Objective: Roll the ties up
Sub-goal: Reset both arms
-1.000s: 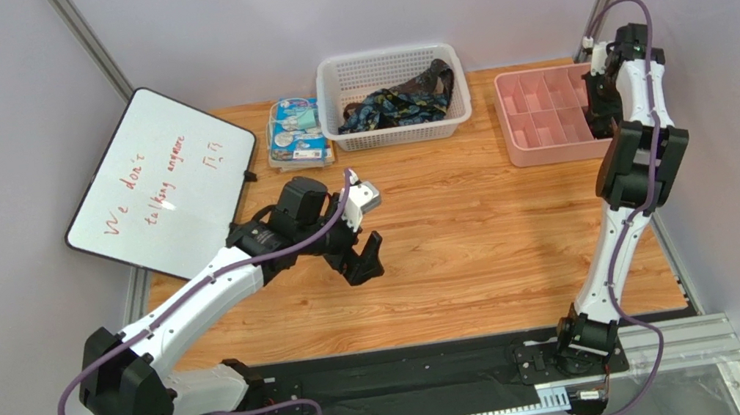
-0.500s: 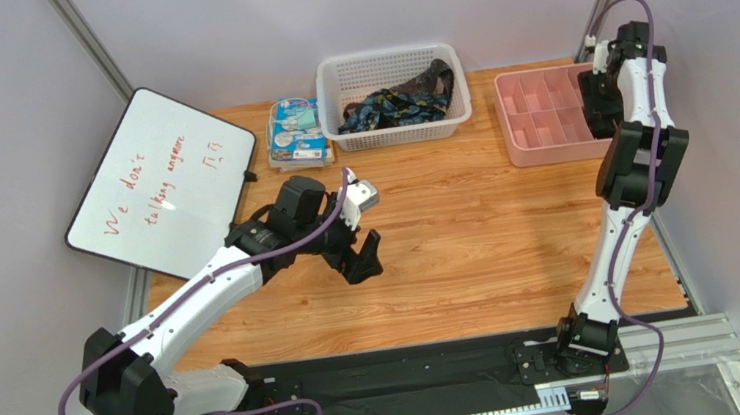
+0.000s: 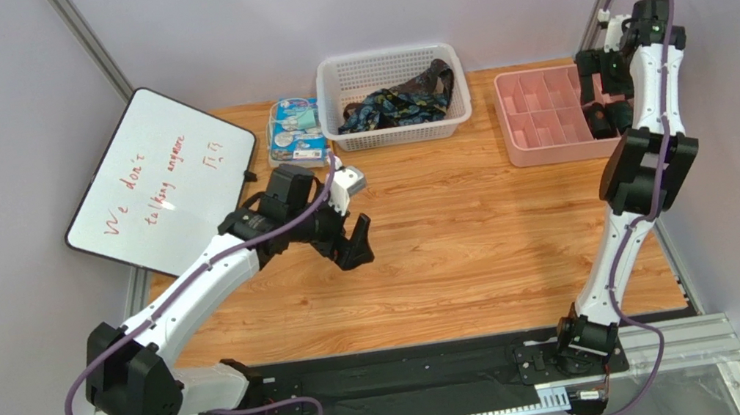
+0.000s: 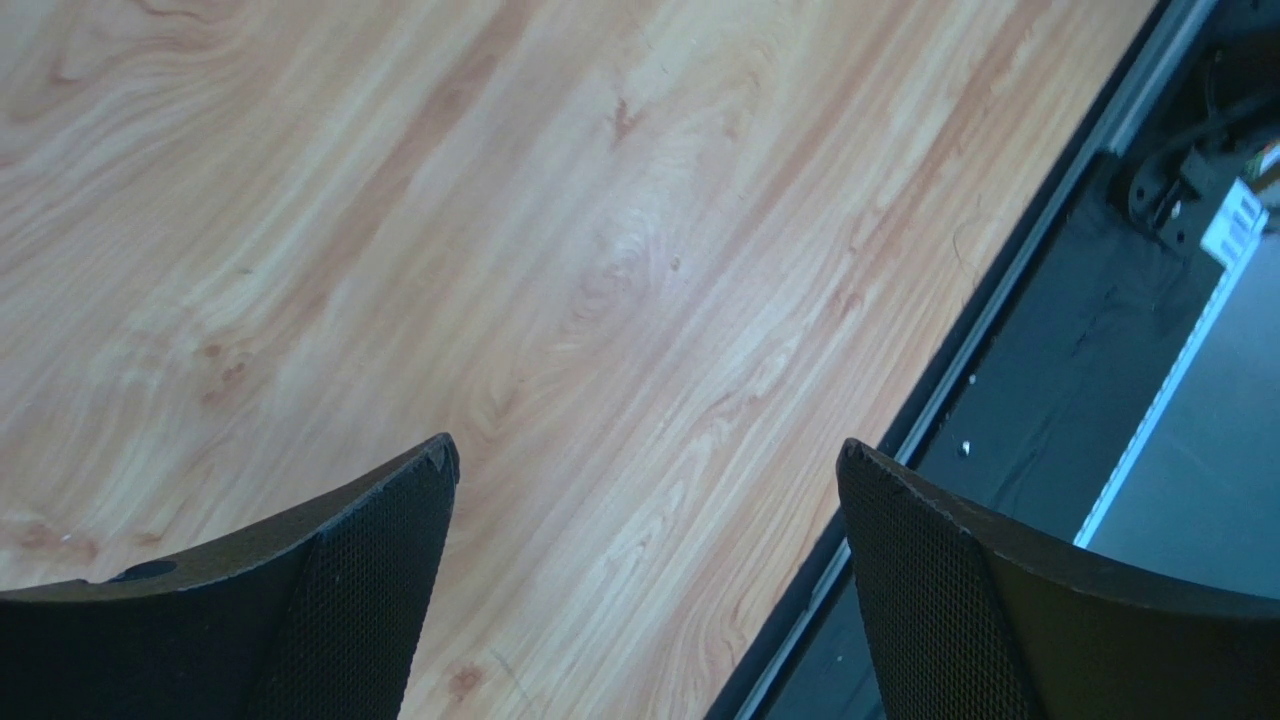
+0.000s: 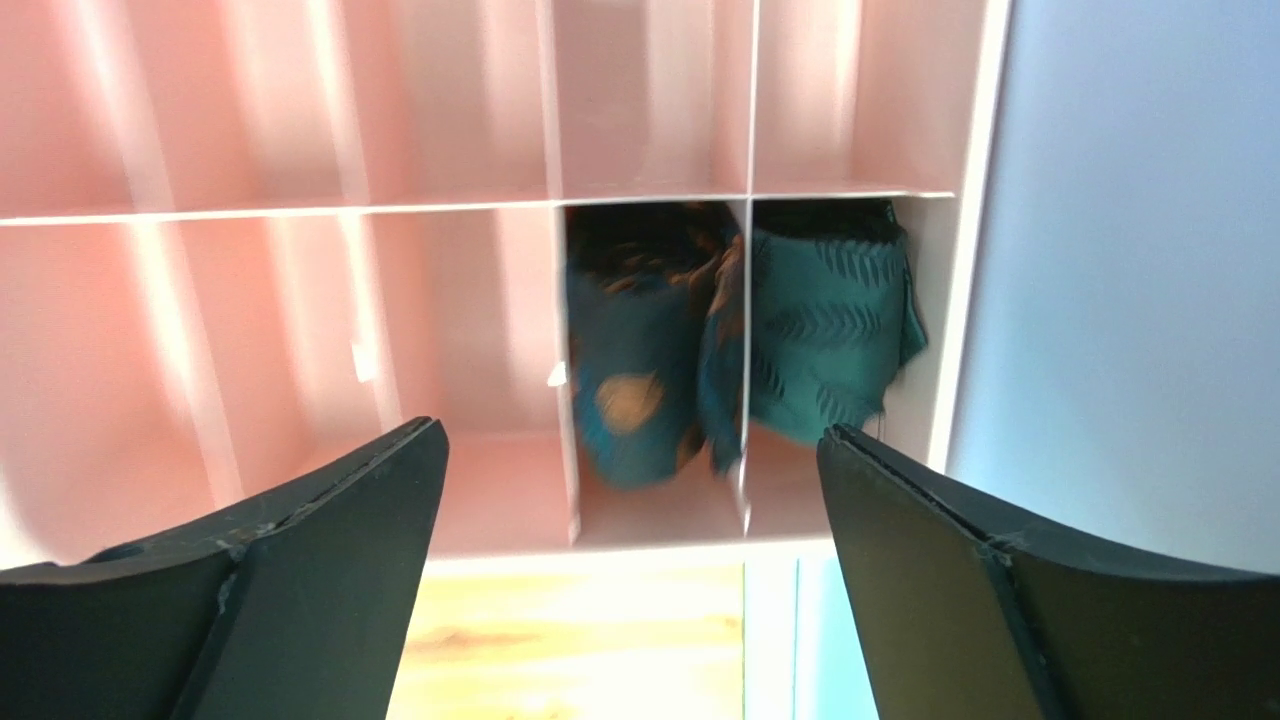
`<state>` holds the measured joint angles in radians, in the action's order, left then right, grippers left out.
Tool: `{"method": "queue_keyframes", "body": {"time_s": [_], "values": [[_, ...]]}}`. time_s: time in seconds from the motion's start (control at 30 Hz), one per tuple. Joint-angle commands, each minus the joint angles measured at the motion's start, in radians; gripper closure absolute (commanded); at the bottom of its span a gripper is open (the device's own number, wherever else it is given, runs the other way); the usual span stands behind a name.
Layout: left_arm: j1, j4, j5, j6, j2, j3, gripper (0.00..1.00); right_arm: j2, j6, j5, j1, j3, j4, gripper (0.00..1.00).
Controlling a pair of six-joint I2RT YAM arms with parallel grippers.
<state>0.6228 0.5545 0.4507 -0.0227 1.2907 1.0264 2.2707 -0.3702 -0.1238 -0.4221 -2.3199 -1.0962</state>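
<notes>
Loose ties [image 3: 400,102], dark with teal and orange-brown pattern, lie heaped in the white basket [image 3: 353,141] at the back. Two rolled ties sit in neighbouring corner compartments of the pink divided tray [image 3: 540,125]: one teal with orange blotches [image 5: 643,368], one teal with a leaf pattern [image 5: 830,323]. My right gripper [image 3: 600,93] [image 5: 631,429] hangs open above those compartments, holding nothing. My left gripper [image 3: 352,244] [image 4: 646,447] is open and empty over bare wooden tabletop, left of centre.
A whiteboard [image 3: 158,180] with red writing leans over the table's left edge. A blue-white printed packet [image 3: 295,130] lies left of the basket. The black base strip [image 4: 1082,345] runs along the table's near edge. The right wall stands close beside the pink tray [image 5: 301,300].
My right gripper has opened and lifted away from the tray, leaving a rolled tie in its compartment. The left arm has drawn slightly back and left, still open.
</notes>
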Motion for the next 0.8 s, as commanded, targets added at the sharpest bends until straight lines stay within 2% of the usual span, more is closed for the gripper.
{"method": "queue_keyframes", "body": {"time_s": [0.0, 0.2, 0.37, 0.53, 0.57, 0.7, 0.77], "values": [[-0.084, 0.076, 0.063, 0.056, 0.033, 0.107, 0.01, -0.169, 0.065, -0.095, 0.009, -0.041, -0.047, 0.00], [-0.233, 0.229, 0.036, 0.066, 0.114, 0.273, 0.01, -0.342, 0.137, -0.246, 0.078, 0.144, -0.088, 0.00], [-0.352, 0.363, -0.009, 0.035, 0.144, 0.371, 0.01, -0.542, 0.197, -0.362, 0.160, 0.442, -0.067, 0.00], [-0.406, 0.383, -0.118, -0.008, 0.107, 0.325, 0.01, -0.680, 0.224, -0.382, 0.273, 0.710, -0.012, 0.00], [-0.408, 0.377, -0.136, -0.011, 0.090, 0.310, 0.01, -0.701, 0.235, -0.385, 0.284, 0.816, 0.010, 0.00], [-0.410, 0.340, -0.196, -0.010, 0.038, 0.209, 0.00, -0.799, 0.258, -0.389, 0.315, 1.025, 0.097, 0.00], [-0.410, 0.314, -0.208, -0.025, 0.000, 0.153, 0.01, -0.821, 0.258, -0.376, 0.319, 1.074, 0.133, 0.00]]}}
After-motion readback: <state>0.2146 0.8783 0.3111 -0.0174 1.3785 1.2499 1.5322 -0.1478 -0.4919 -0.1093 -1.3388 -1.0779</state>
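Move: The rolled tie just set down in the pink box lies about 1 cm ahead of the right hand, level with it sideways, some 7 cm below. The green roll sits 6 cm to the right of that tie; the box's middle is about 8 cm to its left and 3 cm farther out. From the left hand, the whiteboard's middle is roughly 38 cm left and 22 ahead, the rolled tie about 58 right and 26 ahead. Heading clear of the pink box to the open wood at its near left, the right hand, already empty and wide open, swings some 25 cm left and 18 back, climbing about 10 cm before sinking again; its left side rolls up. The left hand, still open, sweeps left and forward towards the whiteboard, rising slightly, then sinking, as it turns nearly 30 degrees counter-clockwise. ##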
